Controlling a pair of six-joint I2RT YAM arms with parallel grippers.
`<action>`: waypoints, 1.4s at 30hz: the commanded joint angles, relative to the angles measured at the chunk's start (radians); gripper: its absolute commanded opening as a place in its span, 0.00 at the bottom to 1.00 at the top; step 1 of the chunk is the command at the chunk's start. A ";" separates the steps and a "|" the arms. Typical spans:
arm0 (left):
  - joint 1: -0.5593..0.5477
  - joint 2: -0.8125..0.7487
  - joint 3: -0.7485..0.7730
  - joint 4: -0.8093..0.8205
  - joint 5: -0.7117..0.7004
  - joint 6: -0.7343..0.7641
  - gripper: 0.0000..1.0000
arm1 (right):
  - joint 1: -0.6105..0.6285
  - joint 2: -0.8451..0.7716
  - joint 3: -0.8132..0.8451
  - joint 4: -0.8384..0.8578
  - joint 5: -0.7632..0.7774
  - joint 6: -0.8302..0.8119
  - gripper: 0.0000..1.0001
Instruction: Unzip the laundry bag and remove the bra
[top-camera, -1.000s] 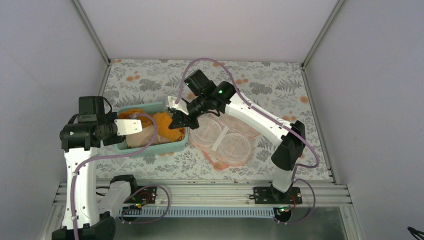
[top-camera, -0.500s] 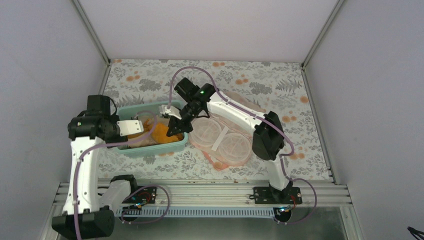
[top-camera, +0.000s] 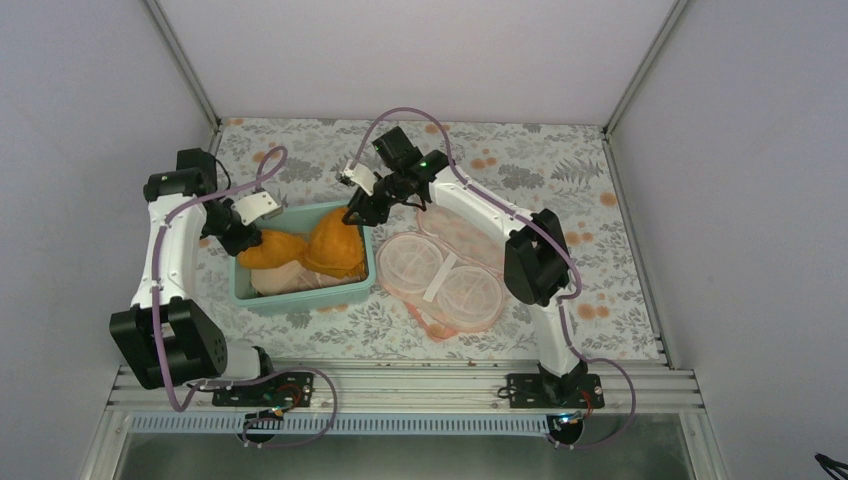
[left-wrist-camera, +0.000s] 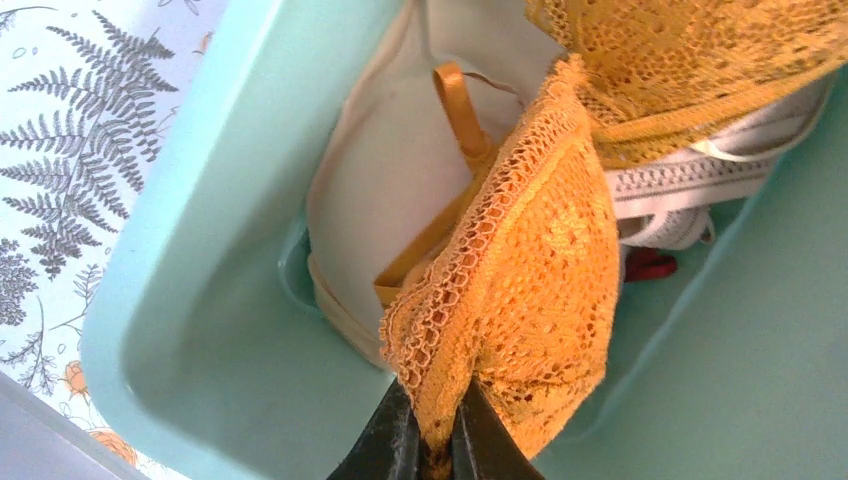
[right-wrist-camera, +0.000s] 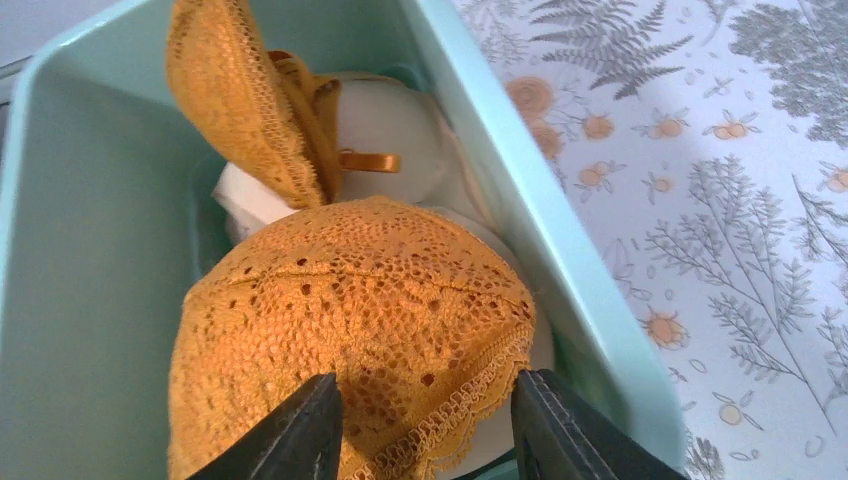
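The mustard-orange lace bra lies spread in the teal tub. My left gripper is shut on the edge of its left cup, pinched between the jaws. My right gripper is open just above the bra's right cup, one finger on each side of it and gripping nothing. The pale pink laundry bag lies open on the table right of the tub, its two translucent round cups showing.
Pale beige bras lie under the orange one in the tub; they also show in the right wrist view. The tub's rim runs close beside my right fingers. Floral tablecloth covers the table, with grey walls around.
My left arm has swung back to the tub's left end and closed on the bra's left cup. My right gripper has let go of the bra and drawn back towards the tub's far right corner.
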 joint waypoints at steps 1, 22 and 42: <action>0.019 0.037 0.020 0.061 0.034 -0.051 0.08 | 0.011 -0.033 -0.016 0.102 0.135 0.086 0.49; 0.034 0.082 0.045 0.406 -0.082 -0.261 0.62 | 0.174 -0.184 -0.129 0.166 0.316 0.200 0.55; -0.430 -0.117 0.189 0.319 0.202 -0.649 1.00 | -0.508 -0.705 -0.747 0.245 0.428 0.553 0.76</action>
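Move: The left hand still pinches the bra's left end above the bin; the bra's middle lies about 8 cm to its right, level fore and aft, 8 cm below. The bin's middle is 9 cm right, 1 cm back, 12 cm below that hand. From the half-open right hand, the bra's middle is roughly 11 cm left and 6 cm back, and the unzipped laundry bag 20 cm right and 8 cm back, on the table. Left hand eases the bra about 6 cm forward, releases and rises; right hand finally sweeps some 22 cm right. ##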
